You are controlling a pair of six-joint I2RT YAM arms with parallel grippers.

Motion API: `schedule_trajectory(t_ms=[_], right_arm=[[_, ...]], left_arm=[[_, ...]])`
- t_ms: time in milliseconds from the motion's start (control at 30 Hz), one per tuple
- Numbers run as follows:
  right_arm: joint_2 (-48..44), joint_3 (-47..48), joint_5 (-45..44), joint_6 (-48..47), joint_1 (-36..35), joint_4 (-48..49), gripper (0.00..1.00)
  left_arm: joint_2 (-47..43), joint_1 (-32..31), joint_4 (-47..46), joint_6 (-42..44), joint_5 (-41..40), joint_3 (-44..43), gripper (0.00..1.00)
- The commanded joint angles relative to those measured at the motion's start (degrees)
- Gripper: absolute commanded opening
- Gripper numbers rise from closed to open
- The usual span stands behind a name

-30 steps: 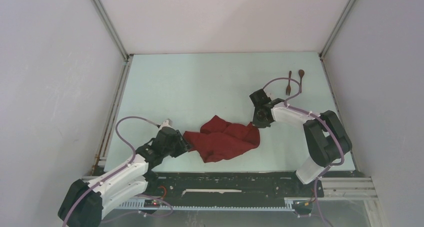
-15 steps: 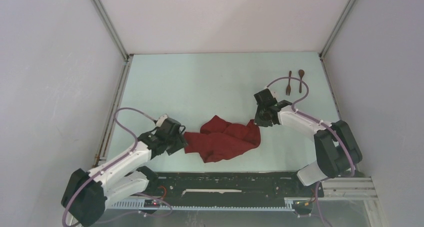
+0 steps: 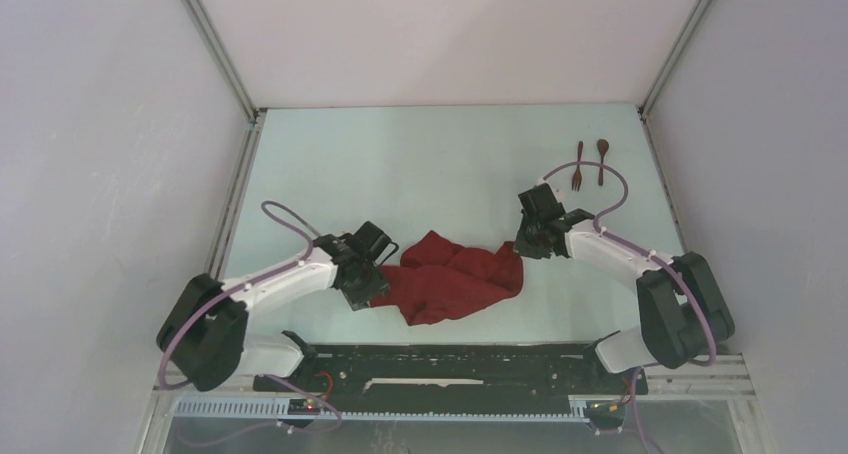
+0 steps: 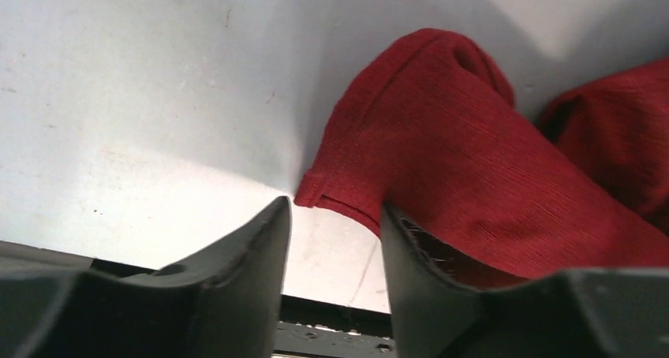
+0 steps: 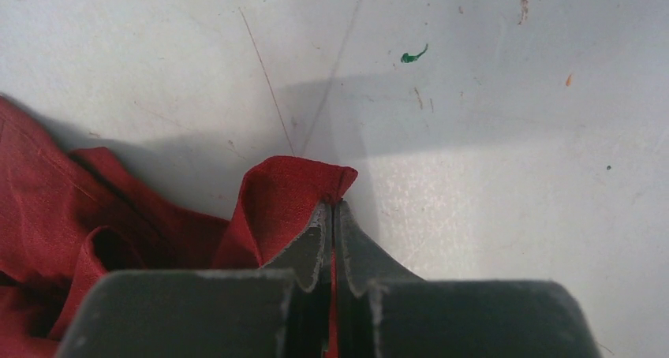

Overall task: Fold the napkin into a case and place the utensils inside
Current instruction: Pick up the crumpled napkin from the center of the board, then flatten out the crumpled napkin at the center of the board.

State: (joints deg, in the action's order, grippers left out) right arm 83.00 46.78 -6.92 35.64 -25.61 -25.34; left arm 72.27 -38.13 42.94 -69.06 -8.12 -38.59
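Observation:
The dark red napkin lies crumpled on the pale table between the two arms. My right gripper is shut on the napkin at a folded corner on its right side, with cloth pinched between the pads. At the napkin's left end my left gripper stands open, a hemmed corner of the napkin just beyond its fingertips and cloth lying against the right finger. The utensils, a small brown fork and spoon, lie side by side at the far right of the table.
Grey walls close the table on the left, back and right, with metal rails along its edges. A black rail runs along the near edge by the arm bases. The right arm's purple cable loops close to the utensils.
My left arm has turned its gripper at the napkin's left end. My right gripper has risen slightly, still holding its corner.

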Motion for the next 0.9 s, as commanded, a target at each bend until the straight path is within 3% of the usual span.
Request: schedule_trajectory(t_ms=[0, 333, 367, 600, 733, 867], right_arm=[[-2.7, -1.3, 2.3, -1.0, 2.0, 3.7, 0.0], [-4.9, -2.6, 3.2, -3.0, 3.6, 3.6, 0.0], [-5.1, -2.6, 3.4, -3.0, 3.6, 3.6, 0.0], [-5.3, -2.6, 4.4, -2.4, 3.3, 3.7, 0.0], [-5.2, -2.6, 3.0, -2.6, 3.9, 3.4, 0.0], [-11.8, -1.2, 4.1, -3.7, 4.5, 3.6, 0.0]], left_arm=[[4.8, -0.5, 2.9, -4.2, 0.5, -2.2, 0.48], [12.1, -0.3, -1.8, -5.0, -1.6, -0.2, 0.46], [13.0, -0.3, -2.2, -5.1, -1.2, -0.2, 0.44], [14.5, 1.1, -3.5, -4.4, -1.8, 0.7, 0.03], [9.0, 1.4, -0.8, -0.4, -6.7, -2.1, 0.0], [-2.7, 1.4, 2.2, 9.4, -11.2, -10.1, 0.0]])
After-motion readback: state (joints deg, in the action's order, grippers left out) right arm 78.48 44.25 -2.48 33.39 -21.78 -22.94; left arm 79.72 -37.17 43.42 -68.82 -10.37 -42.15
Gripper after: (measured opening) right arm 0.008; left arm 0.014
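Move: The left gripper hovers half open over the napkin's left corner, which is roughly 1 cm ahead and 2 cm below. The napkin's middle lies about 19 cm to the right and 2 cm farther out, and its far flap some 13 cm right and 14 cm ahead. From the right gripper, shut on the napkin's far right corner, the left corner is about 35 cm left, 10 cm back and 4 cm lower. Lower the left gripper about 2 cm, astride the napkin's left corner and with only a slight tilt, then shut the fingers to pinch the cloth. Once closed, ease the hand forward and up, a good centimetre each. Keep the right gripper's pinch on its own corner as that hand drifts about 1 cm right and rises about 1 cm. ##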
